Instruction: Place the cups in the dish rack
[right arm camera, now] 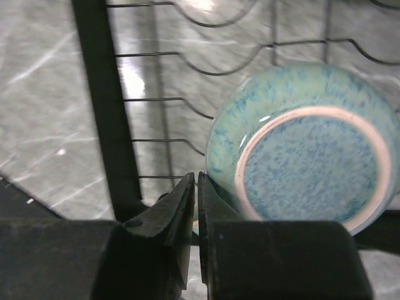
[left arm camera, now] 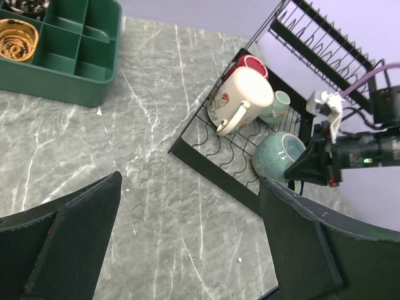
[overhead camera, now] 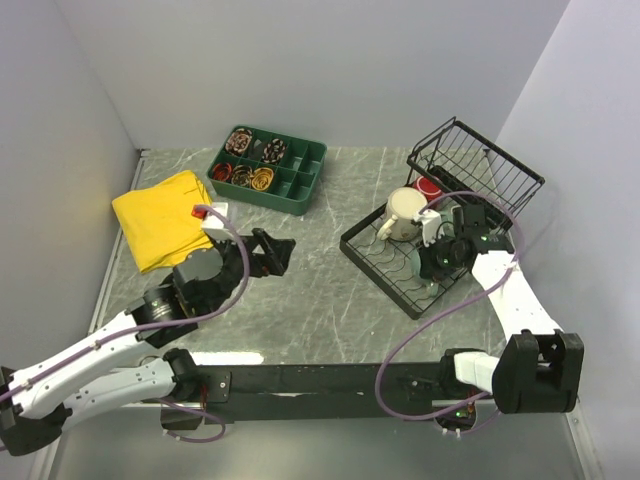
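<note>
The black wire dish rack (overhead camera: 375,275) sits at the right, its raised basket end (overhead camera: 480,165) at the back. On its slotted base lie a cream mug (overhead camera: 402,213) upside down, a red cup (overhead camera: 428,187), a small pale teal cup (left arm camera: 277,106) and a grey-green mug (right arm camera: 306,144) tipped over, base toward the right wrist camera. My right gripper (right arm camera: 195,178) is shut, its tips against the lower left side of the grey-green mug (left arm camera: 275,153). My left gripper (overhead camera: 275,250) hovers open and empty over the bare table, left of the rack (left arm camera: 206,172).
A dark green compartment tray (overhead camera: 270,170) with small items stands at the back centre. A yellow cloth (overhead camera: 165,215) lies at the left. Walls close in the table on the left, back and right.
</note>
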### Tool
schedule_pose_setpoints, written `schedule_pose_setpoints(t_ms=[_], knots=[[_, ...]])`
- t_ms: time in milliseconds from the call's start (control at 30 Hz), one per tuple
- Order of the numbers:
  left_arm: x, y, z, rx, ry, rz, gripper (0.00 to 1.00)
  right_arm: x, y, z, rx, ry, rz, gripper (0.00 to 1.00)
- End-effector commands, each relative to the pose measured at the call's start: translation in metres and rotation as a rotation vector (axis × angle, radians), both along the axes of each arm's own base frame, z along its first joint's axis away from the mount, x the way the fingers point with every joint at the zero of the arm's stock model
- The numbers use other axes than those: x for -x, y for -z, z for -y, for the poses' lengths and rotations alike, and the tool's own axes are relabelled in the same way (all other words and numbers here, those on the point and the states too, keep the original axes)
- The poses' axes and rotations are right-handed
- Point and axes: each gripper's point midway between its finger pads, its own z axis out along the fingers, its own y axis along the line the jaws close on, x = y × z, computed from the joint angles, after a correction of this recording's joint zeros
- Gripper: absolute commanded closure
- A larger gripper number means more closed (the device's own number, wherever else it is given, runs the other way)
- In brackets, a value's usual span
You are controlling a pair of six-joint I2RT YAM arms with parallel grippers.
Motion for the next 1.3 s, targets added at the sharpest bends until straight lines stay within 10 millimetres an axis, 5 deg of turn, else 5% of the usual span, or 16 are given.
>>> schedule_pose_setpoints(t_ms=[0, 467, 967, 1100, 1267], knots=[[0.004, 0.001, -0.011, 0.036, -0.033, -0.024, 0.04, -0.025, 0.001, 0.023, 0.143, 0.125, 0.087, 0.85], [0.008, 0.003, -0.007, 0.062, -0.011, -0.041, 0.04, -0.059, 0.005, 0.045, 0.246, 0.208, 0.127, 0.80], [0.013, 0.016, -0.026, 0.095, -0.069, -0.087, 0.04, -0.071, 0.000, 0.056, 0.276, 0.257, 0.141, 0.76], [0.014, 0.024, -0.031, 0.099, -0.100, -0.124, 0.04, -0.066, -0.005, 0.045, 0.228, 0.199, 0.126, 0.71], [0.016, 0.028, -0.041, 0.091, -0.145, -0.175, 0.04, -0.042, -0.060, -0.004, 0.002, 0.005, 0.175, 0.62]])
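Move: The blue-green cup sits in the rack right at the right fingertips, its middle about 4 cm ahead of that hand, 3 cm to the right and 3 cm lower. The flowered mug stands some 14 cm ahead and 4 cm to the left of the hand; the small mint cup is about 13 cm ahead and 6 cm to the right. From the left gripper, the blue-green cup lies roughly 35 cm to the right, 6 cm ahead and 23 cm below. With the right fingers nearly shut, push the blue-green cup from its near-left side, going forward and right about 5 cm each way and sinking slightly towards the mint cup; roll the hand some 15 degrees, left side down, turning it clockwise. Then start back up and left, parting the fingers a little. Let the open left gripper drift about 3 cm left and down over the table. ##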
